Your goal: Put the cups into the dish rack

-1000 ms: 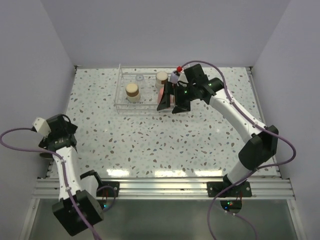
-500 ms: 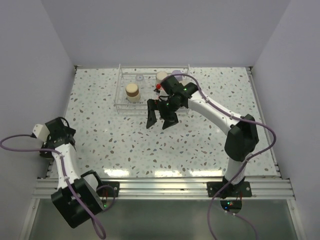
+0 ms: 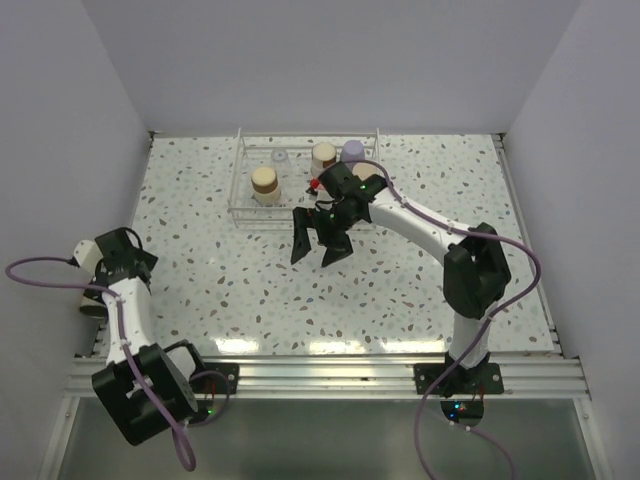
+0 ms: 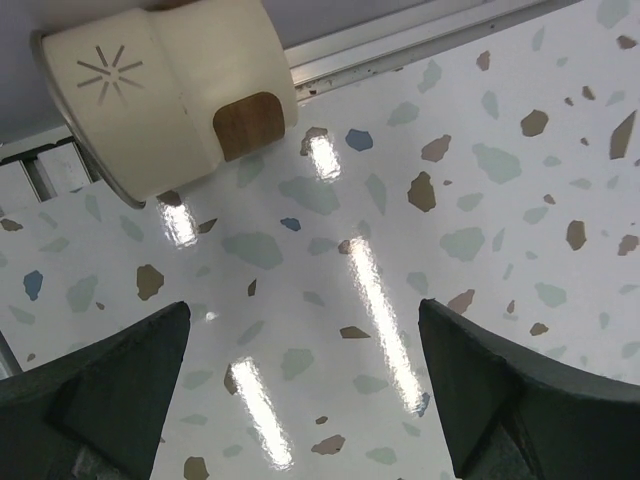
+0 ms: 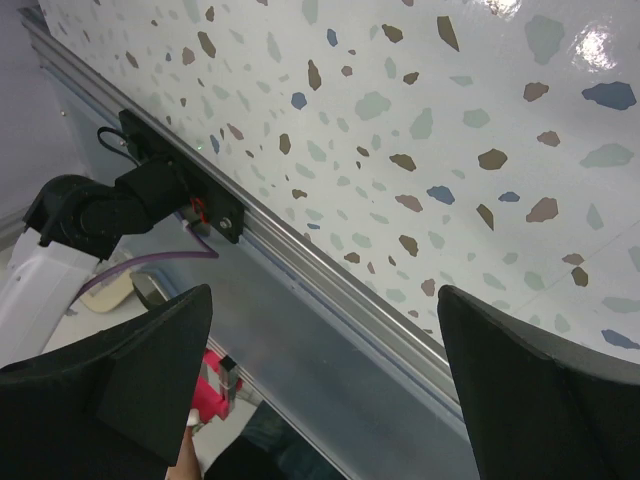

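Note:
The dish rack (image 3: 240, 178) stands at the back of the table. Upright cups in it are a tan-based cup (image 3: 264, 180), a clear cup (image 3: 279, 158), a beige cup (image 3: 323, 155) and a lavender cup (image 3: 352, 150). My right gripper (image 3: 322, 238) (image 5: 325, 400) hangs open just in front of the rack, with nothing between its fingers. By the table's left edge, my left gripper (image 3: 112, 262) (image 4: 305, 400) is open above bare tabletop. A cream cup (image 4: 165, 90) (image 3: 90, 305) with a sunburst-marked base lies on its side ahead of it, beside the edge rail.
The right arm crosses the rack's right end and hides part of it. A metal rail (image 3: 330, 375) runs along the near edge between the two arm bases. The right wrist view shows this rail (image 5: 330, 280) and the left arm's base (image 5: 110, 205).
The right gripper came out of the rack's right end, still open, and swung left and toward the front. The left arm dipped slightly by the table's left edge.

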Controlling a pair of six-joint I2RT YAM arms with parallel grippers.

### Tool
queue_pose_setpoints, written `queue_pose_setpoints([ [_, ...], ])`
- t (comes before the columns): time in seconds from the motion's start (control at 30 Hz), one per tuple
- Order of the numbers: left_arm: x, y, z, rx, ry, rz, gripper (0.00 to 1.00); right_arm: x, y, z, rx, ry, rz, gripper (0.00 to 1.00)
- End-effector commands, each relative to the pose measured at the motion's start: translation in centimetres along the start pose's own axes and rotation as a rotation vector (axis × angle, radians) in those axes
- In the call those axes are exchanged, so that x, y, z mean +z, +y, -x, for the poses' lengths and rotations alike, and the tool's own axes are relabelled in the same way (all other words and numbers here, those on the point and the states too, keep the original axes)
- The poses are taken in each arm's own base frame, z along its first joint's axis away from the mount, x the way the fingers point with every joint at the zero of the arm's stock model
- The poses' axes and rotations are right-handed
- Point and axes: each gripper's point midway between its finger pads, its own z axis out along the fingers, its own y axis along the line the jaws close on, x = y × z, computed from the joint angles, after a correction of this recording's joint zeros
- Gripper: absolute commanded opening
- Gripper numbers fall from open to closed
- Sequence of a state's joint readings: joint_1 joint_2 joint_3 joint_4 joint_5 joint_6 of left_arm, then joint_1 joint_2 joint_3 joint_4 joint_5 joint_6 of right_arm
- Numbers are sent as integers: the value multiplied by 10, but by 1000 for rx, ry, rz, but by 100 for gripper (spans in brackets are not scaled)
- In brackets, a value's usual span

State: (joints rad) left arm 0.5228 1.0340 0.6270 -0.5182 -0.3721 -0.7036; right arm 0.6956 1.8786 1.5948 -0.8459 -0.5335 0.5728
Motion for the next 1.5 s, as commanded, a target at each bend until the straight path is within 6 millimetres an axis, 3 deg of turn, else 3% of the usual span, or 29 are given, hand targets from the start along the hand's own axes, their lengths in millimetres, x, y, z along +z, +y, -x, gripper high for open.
queue_pose_setpoints([
  [0.0, -22, -8, 28, 21, -88, -51, 100, -17, 23, 2, -42, -66, 47, 98],
  [0.2, -32, -17, 42, -65, -145, -203, 100, -29, 29, -20, -53, -57, 0, 98],
  [0.33, -30, 11, 51, -130, -192, -125, 100, -40, 36, -37, -41, -55, 20, 98],
  [0.43, -34, 12, 56, -173, -236, -190, 100, -53, 42, -46, -52, -54, 31, 98],
  [0.57, -35, 17, 51, -234, -223, -197, 100, -75, 47, -57, -89, -71, 34, 98],
  [0.7, -26, 27, 41, -312, -202, -188, 100, -84, 45, -69, -100, -69, 42, 98],
  [1.03, 9, 81, 52, -455, -173, -148, 100, -78, 42, -73, -108, -29, 46, 98],
  [1.27, 15, 81, 70, -454, -251, -181, 100, -65, 45, -65, -101, -8, 57, 98],
  [1.43, 26, 78, 65, -485, -243, -208, 100, -59, 49, -58, -96, -15, 72, 98],
  [1.47, 26, 76, 75, -478, -282, -230, 100, -57, 48, -56, -94, -14, 71, 98],
])
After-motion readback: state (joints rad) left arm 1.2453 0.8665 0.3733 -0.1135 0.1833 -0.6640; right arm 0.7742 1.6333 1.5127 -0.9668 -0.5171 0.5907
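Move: The fallen cream cup lies on its side at the table's left edge, by the side wall, its mouth turned back towards the robot. From the open left hand it is some 12 cm to the left and about 4 cm back, perhaps 2 cm lower; no other cup stands near it. From the right hand it lies roughly 58 cm to the left, 8 cm back and 9 cm lower. Rising about 5 cm first, the empty left hand then swings left and back and sinks again, ending roughly 8 cm farther left and 6 cm farther back, close to the cup. Its wrist turns some 30 degrees on the way, the fingers pointing less steeply down and staying wide open. The right hand, also open, draws back and up over bare table in front of the dish rack, then sinks a little. ##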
